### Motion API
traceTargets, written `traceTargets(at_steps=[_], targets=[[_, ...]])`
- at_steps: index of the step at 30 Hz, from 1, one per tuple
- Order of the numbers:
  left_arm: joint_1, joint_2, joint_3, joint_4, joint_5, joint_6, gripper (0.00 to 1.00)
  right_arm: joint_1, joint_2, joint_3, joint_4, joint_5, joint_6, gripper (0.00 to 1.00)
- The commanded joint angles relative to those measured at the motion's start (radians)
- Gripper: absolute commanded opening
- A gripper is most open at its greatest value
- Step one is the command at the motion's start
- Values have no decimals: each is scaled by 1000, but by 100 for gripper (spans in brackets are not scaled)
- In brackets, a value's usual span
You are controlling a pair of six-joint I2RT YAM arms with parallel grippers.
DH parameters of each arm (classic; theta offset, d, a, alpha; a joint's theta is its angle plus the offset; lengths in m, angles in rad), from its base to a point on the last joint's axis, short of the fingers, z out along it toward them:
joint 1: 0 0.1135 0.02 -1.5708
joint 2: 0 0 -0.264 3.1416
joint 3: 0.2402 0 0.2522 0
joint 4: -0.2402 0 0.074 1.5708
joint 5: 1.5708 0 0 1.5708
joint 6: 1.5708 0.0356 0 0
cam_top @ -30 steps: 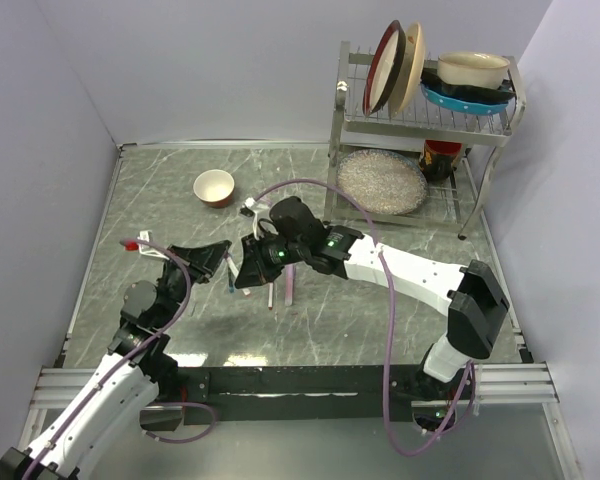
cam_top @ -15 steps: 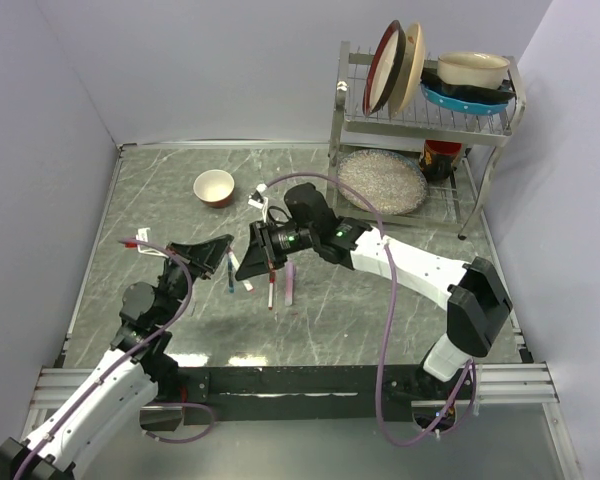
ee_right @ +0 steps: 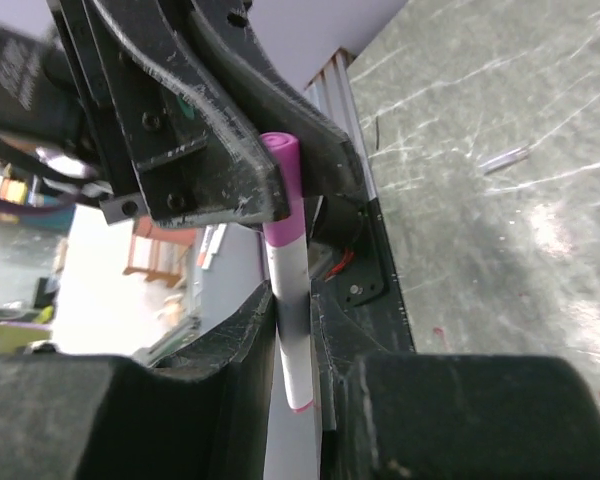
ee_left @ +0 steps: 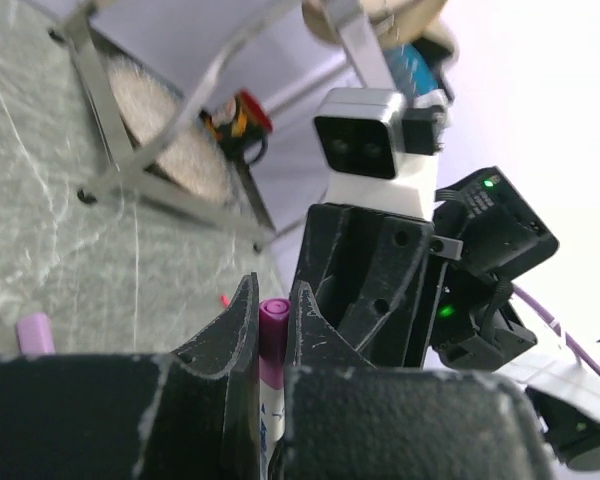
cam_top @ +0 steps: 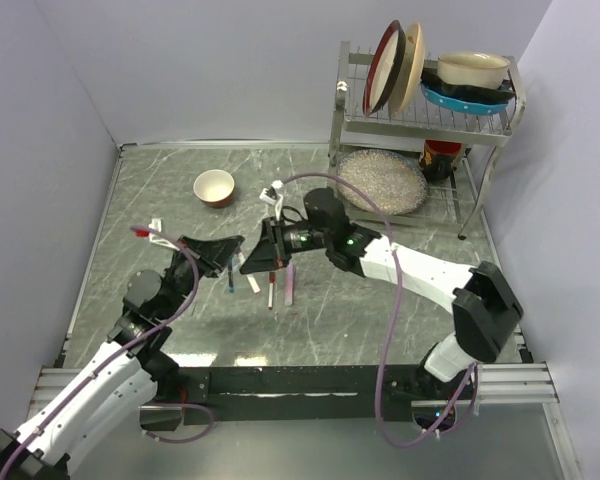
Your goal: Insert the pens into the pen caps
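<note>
My left gripper point(cam_top: 230, 252) and right gripper point(cam_top: 253, 259) meet tip to tip above the table's middle. The left gripper point(ee_left: 272, 312) is shut on a pen point(ee_left: 273, 330) with a purple end and a printed white barrel. The right gripper point(ee_right: 292, 325) is shut on a pen's white barrel point(ee_right: 288, 290); its purple end point(ee_right: 281, 170) reaches up between the left arm's fingers point(ee_right: 230, 170). I cannot tell whether both hold one pen. A lilac pen cap point(cam_top: 289, 283) and several pens point(cam_top: 271, 293) lie on the table below the grippers.
A small bowl point(cam_top: 214, 187) stands at the back left. A metal dish rack point(cam_top: 420, 120) with plates and bowls is at the back right, a glittery plate point(cam_top: 381, 181) under it. Walls close the table's left, back and right.
The right wrist has drawn back to the right and the left gripper has followed it rightwards. Both stay shut and tip to tip. The pens lying beneath them now show.
</note>
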Motion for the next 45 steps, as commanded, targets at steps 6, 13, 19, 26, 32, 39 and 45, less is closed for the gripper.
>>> traceTargets(at_steps=[6,13,19,26,32,39,45], targets=[[-94,185,235,-288,289,152,1,-48,-292,-271,244,318,-114,39],[-83,288,371,-419,174,286,1,54,-516,-570,184,418,-3,64],[-45,447,411,-564,-19,365,1,100,-715,-643,102,510,4,84],[-2,722,424,-564,-153,386,1,103,-860,-611,-112,623,-46,88],[-2,920,448,-499,-160,396,1,103,-943,-601,-198,669,-62,88],[-2,1073,539,-512,-158,409,20,103,-966,-565,-294,720,-82,88],[0,1041,568,-556,-220,420,45,103,-976,-558,-326,732,-70,88]])
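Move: The left hand grips the magenta cap end of the white pen, and the right hand still pinches its lower end. The pen's resting place on the table lies about 4 cm ahead of the left hand, 2 cm right and 26 below. From that hand, at the same depth, the red-capped pen is 3 ahead, 5 right; the blue pen 6 ahead, 5 left; the lilac pen 4 ahead, 10 right. From the right hand the resting place is 8 ahead, 24 below. The right fingers let go of the pen's lower end and open wide while that hand backs off some 16 cm right and 5 cm back, turning clockwise about 30 degrees. The left hand keeps the cap end, swings right and slightly back, then sinks 25 cm and reaches forward, tipping its fingers down to lay the pen between the blue and red-capped pens, where they open off the cap. ##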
